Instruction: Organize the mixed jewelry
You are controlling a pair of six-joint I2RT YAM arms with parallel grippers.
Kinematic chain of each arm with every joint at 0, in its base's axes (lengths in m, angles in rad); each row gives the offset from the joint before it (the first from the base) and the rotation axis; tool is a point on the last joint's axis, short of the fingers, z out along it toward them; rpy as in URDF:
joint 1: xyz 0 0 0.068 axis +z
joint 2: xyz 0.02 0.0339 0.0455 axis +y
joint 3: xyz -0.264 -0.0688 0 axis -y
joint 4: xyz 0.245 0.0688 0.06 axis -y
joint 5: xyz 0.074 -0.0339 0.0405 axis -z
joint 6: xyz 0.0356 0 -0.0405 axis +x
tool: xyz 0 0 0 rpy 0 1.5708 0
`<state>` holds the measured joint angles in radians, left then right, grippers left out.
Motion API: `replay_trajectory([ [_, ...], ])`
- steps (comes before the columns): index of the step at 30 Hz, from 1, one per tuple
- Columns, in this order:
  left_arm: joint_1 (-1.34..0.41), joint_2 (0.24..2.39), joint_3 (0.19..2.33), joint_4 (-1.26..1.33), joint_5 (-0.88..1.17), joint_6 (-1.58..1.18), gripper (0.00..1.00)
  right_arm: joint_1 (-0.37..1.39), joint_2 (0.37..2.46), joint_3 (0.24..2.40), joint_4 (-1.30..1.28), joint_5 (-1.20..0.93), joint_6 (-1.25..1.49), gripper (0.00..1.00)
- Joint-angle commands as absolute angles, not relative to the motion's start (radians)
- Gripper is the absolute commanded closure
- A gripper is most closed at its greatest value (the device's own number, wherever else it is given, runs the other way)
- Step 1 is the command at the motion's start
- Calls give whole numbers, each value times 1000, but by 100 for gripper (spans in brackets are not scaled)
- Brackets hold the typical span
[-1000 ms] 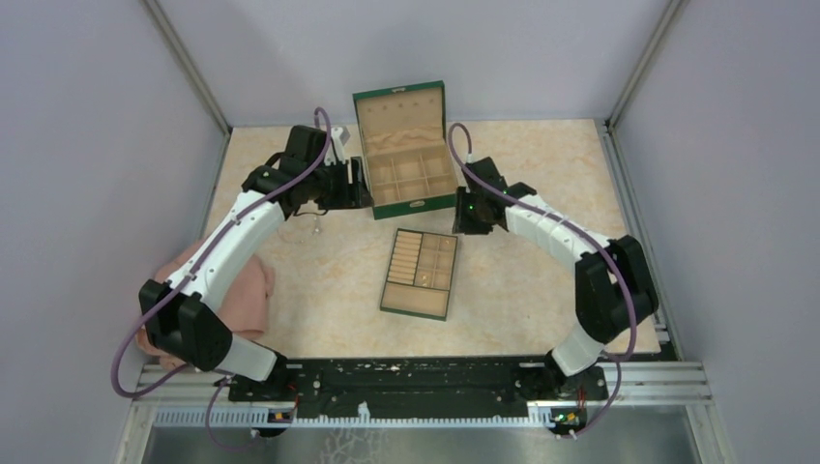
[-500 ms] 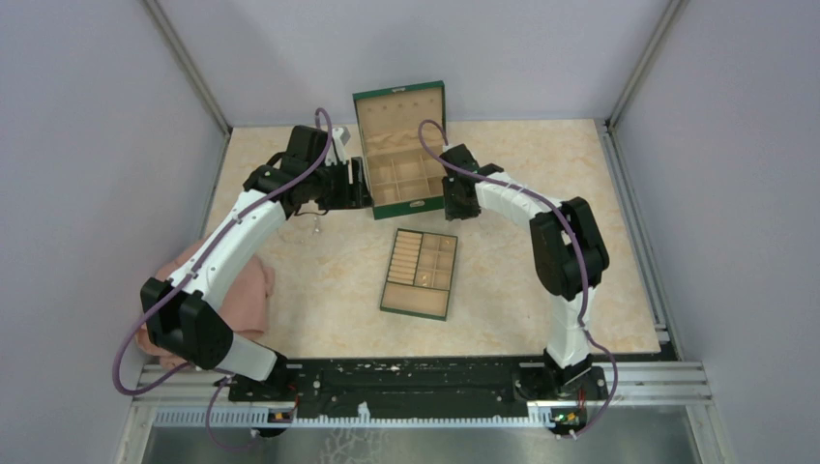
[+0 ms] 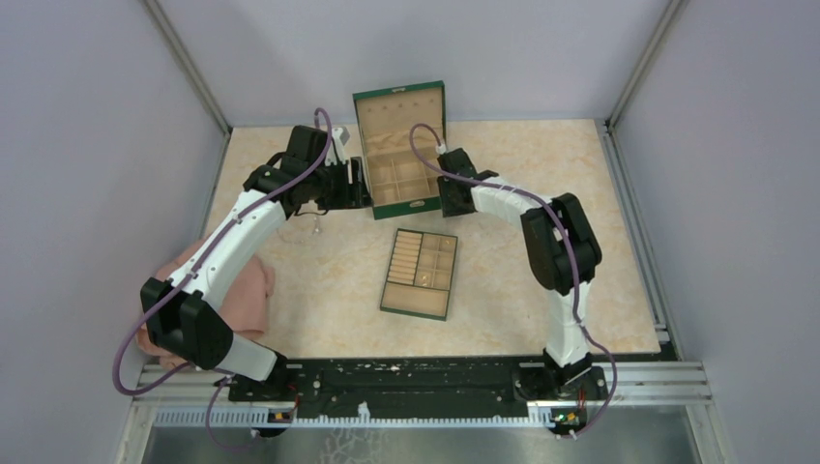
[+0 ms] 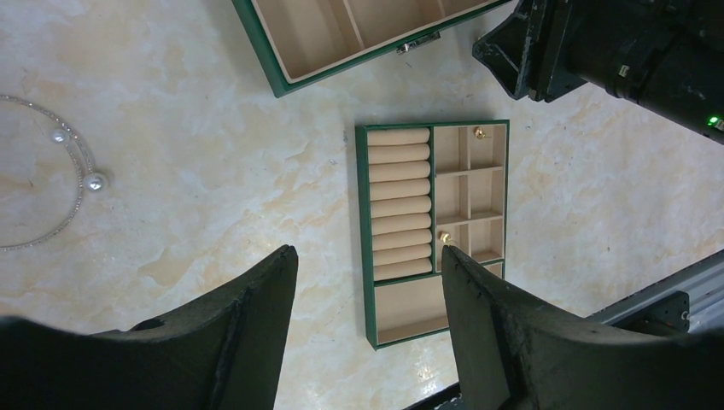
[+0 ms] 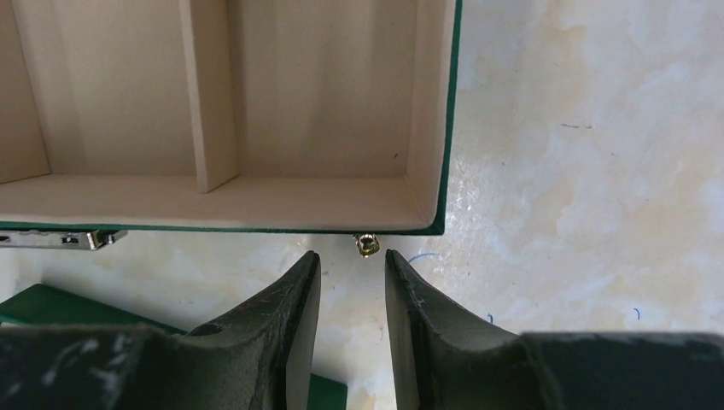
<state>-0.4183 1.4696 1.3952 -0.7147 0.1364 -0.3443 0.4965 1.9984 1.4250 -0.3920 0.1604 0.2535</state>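
Note:
A tiny gold piece of the mixed jewelry lies on the table against the front wall of the open green box, near its right corner. My right gripper hovers just short of it, open a narrow gap with nothing between the fingers. Two more gold specks sit in small compartments of the flat beige tray. A thin chain loop with pearls lies on the marble to the left. My left gripper hangs open and empty high beside the green box's front left corner.
The green box stands open at the back centre, the tray in front of it. A pink cloth lies by the left arm. The box's metal latch sticks out left of my right gripper.
My right arm has swung left and forward, bringing its gripper down to the green box's front right corner. The left arm has stayed still.

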Motion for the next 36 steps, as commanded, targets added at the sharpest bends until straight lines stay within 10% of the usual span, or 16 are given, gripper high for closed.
replay_trajectory([
  [1, -414, 1464, 1424, -718, 120, -357, 31, 496, 2020, 1415, -305, 178, 220, 66],
  [36, -414, 1468, 1390, -681, 136, -394, 31, 463, 1865, 1173, -280, 308, 217, 87],
])
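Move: The gold earring lies on the table close against the front wall of the open green box, near its right corner, roughly 2 cm ahead of my right hand, hardly to either side, and 2 cm below. The box's middle is about 8 cm ahead and 8 cm left of that hand, the divided tray about 11 cm back and 7 cm left. From my left hand the earring is some 9 cm ahead, 16 cm right and 19 cm below. I ease my right hand down and forward about 2 cm each, to the earring at the foot of the box's front wall, and close my part-open fingers to pinch it. Still low at the table, I then take it some 3 cm to the right and 2 cm back, out from the wall, with the wrist tilting only slightly. ##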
